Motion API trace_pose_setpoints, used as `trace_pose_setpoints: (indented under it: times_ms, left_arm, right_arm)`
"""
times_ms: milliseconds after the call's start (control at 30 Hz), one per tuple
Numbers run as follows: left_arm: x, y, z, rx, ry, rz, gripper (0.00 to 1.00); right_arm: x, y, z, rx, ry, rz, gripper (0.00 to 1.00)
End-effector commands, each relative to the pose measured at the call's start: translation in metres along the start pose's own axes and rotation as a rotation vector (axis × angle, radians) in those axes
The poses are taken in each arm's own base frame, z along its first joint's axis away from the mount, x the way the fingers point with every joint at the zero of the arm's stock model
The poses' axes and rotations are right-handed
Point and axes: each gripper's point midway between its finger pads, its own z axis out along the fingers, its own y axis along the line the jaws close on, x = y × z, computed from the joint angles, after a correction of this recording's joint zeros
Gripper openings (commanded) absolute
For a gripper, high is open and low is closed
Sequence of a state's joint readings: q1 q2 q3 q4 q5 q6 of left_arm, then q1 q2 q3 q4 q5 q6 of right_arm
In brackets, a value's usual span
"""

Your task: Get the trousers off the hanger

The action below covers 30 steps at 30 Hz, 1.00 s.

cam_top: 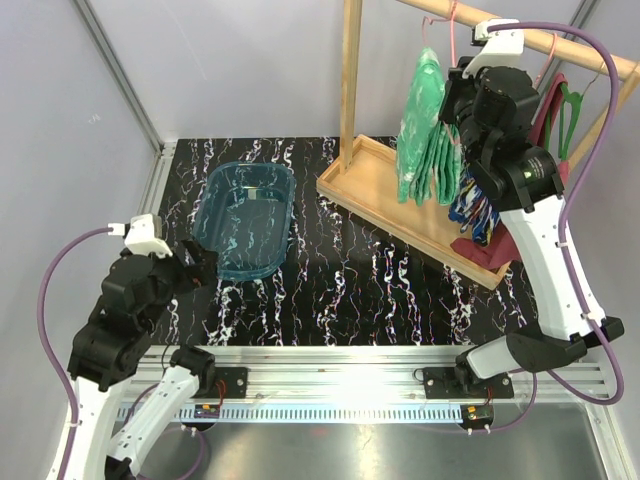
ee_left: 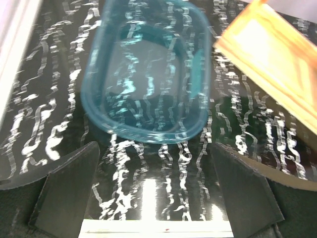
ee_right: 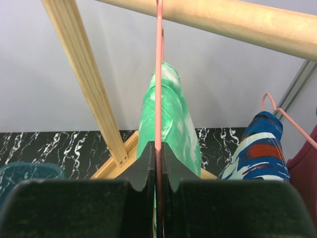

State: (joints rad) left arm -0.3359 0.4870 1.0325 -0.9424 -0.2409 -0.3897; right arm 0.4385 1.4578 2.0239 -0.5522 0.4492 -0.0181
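The mottled green and white trousers (cam_top: 425,130) (ee_right: 173,114) hang from a pink hanger (ee_right: 159,74) on the wooden rail (cam_top: 545,42). My right gripper (ee_right: 159,148) (cam_top: 462,80) is shut on that hanger's thin pink wire, just in front of the green cloth. To the right, the blue trousers with red and white patches (ee_right: 257,148) (cam_top: 472,208) hang on a second pink hanger (ee_right: 285,116). Far from the rack, my left gripper (ee_left: 154,148) (cam_top: 200,262) stands open over the table near a blue bin, with nothing between its fingers.
A clear blue bin (cam_top: 245,215) (ee_left: 148,74) sits on the black marbled table. The wooden rack has an upright post (cam_top: 350,80) and a tray base (cam_top: 390,195). A maroon tank top (cam_top: 550,110) hangs at the rail's right end.
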Motion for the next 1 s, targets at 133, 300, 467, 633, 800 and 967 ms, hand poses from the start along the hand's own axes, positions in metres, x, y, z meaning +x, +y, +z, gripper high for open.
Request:
trace_pose_setpoints:
  times_ms: [133, 300, 467, 633, 800, 967]
  left_arm:
    - [-0.039, -0.086, 0.013, 0.374, -0.036, -0.072, 0.99]
    - [-0.051, -0.138, 0.028, 0.485, -0.034, -0.079, 0.99]
    - [-0.062, -0.175, 0.033, 0.474, -0.123, -0.021, 0.99]
    - [-0.060, -0.236, 0.009, 0.601, -0.218, 0.114, 0.99]
    - [-0.060, -0.279, -0.018, 0.672, -0.300, 0.242, 0.99]
    - [-0.066, -0.282, -0.013, 0.607, -0.311, 0.267, 0.99]
  right_arm:
    - [-0.089, 0.002, -0.063, -0.159, -0.251, 0.158, 0.00]
    - [-0.057, 0.016, -0.078, -0.230, -0.166, 0.152, 0.00]
    - [-0.045, 0.022, -0.103, -0.244, -0.161, 0.202, 0.00]
    - [-0.027, 0.047, -0.129, -0.198, -0.137, 0.258, 0.00]
    - [-0.021, 0.087, -0.150, -0.080, -0.209, 0.260, 0.00]
    - [-0.015, 0.115, -0.155, -0.032, -0.179, 0.230, 0.00]
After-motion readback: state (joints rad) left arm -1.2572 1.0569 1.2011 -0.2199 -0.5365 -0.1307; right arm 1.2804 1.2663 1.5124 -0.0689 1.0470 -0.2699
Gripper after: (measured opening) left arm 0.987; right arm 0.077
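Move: My right hand keeps the pink hanger pinched; its green trousers hang about 13 cm ahead, 3 cm left and 12 cm lower. The rack's bar is some 12 cm ahead and 15 cm above, directly in line; the patterned trousers are 12 cm ahead, 11 cm right and 13 cm below. From my open left hand, the green trousers are about 33 cm forward, 43 cm right and 10 cm higher, while the blue bin lies 16 cm ahead, 6 cm right and 22 cm below. I draw the hanger back and to the left, away from the rack, about 15 cm each way and 5 cm down: mostly back first, then mostly left, with my right grip kept shut. My left hand sweeps some 27 cm right towards the green trousers, fingers wide open, rising about 10 cm later on, turning roughly 40 degrees clockwise and tipping up from its downward slant. ##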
